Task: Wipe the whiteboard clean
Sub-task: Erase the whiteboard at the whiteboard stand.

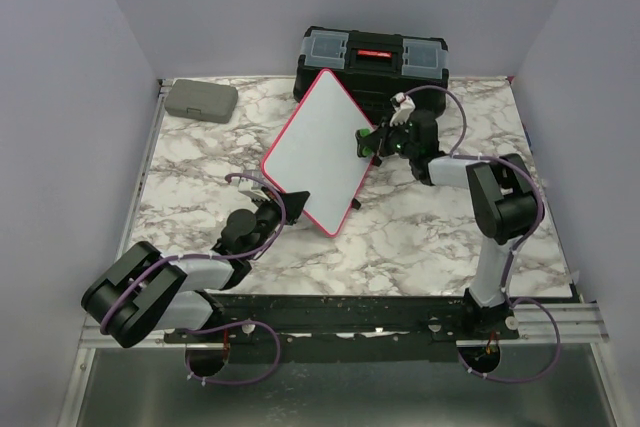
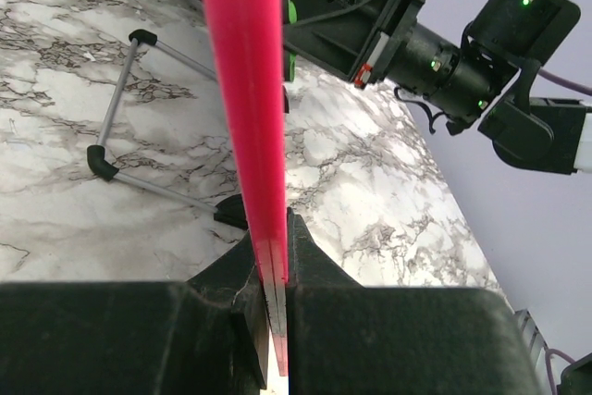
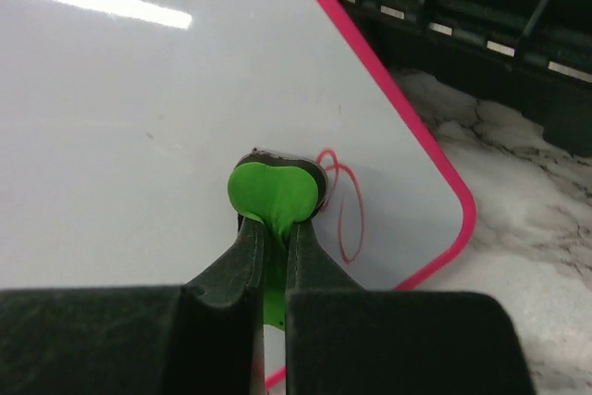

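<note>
The whiteboard [image 1: 318, 152], white with a red-pink frame, stands tilted on the marble table, one corner toward the toolbox. My left gripper [image 1: 287, 200] is shut on its lower left edge; in the left wrist view the pink frame [image 2: 242, 90] runs down between the closed fingers of the left gripper [image 2: 277, 261]. My right gripper [image 1: 378, 143] is shut on a green eraser [image 3: 275, 190] whose dark pad presses on the whiteboard's surface [image 3: 139, 117]. A red scribble [image 3: 347, 215] shows just right of the eraser, near the board's rounded corner.
A black toolbox [image 1: 372, 55] stands at the back, right behind the board. A small grey case [image 1: 201, 100] lies at the back left. The board's wire stand with black feet [image 2: 120, 127] rests on the table under it. White walls close in the sides.
</note>
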### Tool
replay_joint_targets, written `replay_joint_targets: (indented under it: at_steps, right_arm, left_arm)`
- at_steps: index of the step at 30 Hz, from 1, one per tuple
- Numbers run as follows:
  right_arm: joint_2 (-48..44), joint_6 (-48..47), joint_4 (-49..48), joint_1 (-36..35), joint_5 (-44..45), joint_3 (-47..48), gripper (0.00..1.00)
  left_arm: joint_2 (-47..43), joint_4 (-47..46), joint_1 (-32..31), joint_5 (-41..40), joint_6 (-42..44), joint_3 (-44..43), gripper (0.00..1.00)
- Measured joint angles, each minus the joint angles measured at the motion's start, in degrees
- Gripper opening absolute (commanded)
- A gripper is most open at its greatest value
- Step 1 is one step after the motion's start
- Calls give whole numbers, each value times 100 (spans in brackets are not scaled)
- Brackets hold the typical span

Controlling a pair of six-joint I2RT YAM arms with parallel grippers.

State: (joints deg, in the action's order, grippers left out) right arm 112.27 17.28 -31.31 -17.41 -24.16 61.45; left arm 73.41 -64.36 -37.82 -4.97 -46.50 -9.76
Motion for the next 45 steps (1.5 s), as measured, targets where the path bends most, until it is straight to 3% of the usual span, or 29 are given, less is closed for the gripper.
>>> replay_joint_targets:
  at_steps: [11, 22, 30, 40, 45]
  right_arm:
    - [-518, -621, 42, -330, 304, -782, 1]
    - [-365, -841, 750, -387, 492, -186, 1]
    - [2, -839, 667, -136, 125, 153, 1]
    - [-490, -1126, 273, -321, -57, -1091, 1]
    - [-645, -1231, 474, -483, -15, -1088, 1]
  left_arm:
    - [17, -20, 22, 9, 2, 0, 0]
    - [13, 17, 39, -4, 52, -2, 0]
    - [-33, 70, 50, -2, 85, -2, 0]
    - [-26, 55, 66, 7, 83, -2, 0]
    - [15, -9, 74, 7, 83, -2, 0]
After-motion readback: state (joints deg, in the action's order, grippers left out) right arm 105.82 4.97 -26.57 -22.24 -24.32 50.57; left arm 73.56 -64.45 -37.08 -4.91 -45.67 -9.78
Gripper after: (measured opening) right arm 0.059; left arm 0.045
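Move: Along the whiteboard's lower right edge, the stretch the right hand takes its green eraser to lies about 9 cm back, 1 cm left and 5 cm lower. The red writing remnant is about 4 cm ahead of that hand, level sideways; the board's right corner is 5 cm ahead and 4 cm right, the toolbox some 18 cm ahead and 2 cm right. From the left hand, that edge stretch is about 8 cm ahead, 14 cm right and 5 cm lower. Scrubbing beside the board's right edge, the right hand keeps the green eraser against the whiteboard: back about 4 cm and slightly down, forward again about 3 cm, then a longer stroke back and down the slope, ending some 7 cm back and 4 cm lower than it began. The wrist rolls left side down while turning counter-clockwise, some 15 degrees in all; the left fingers keep their pinch on the opposite edge. ##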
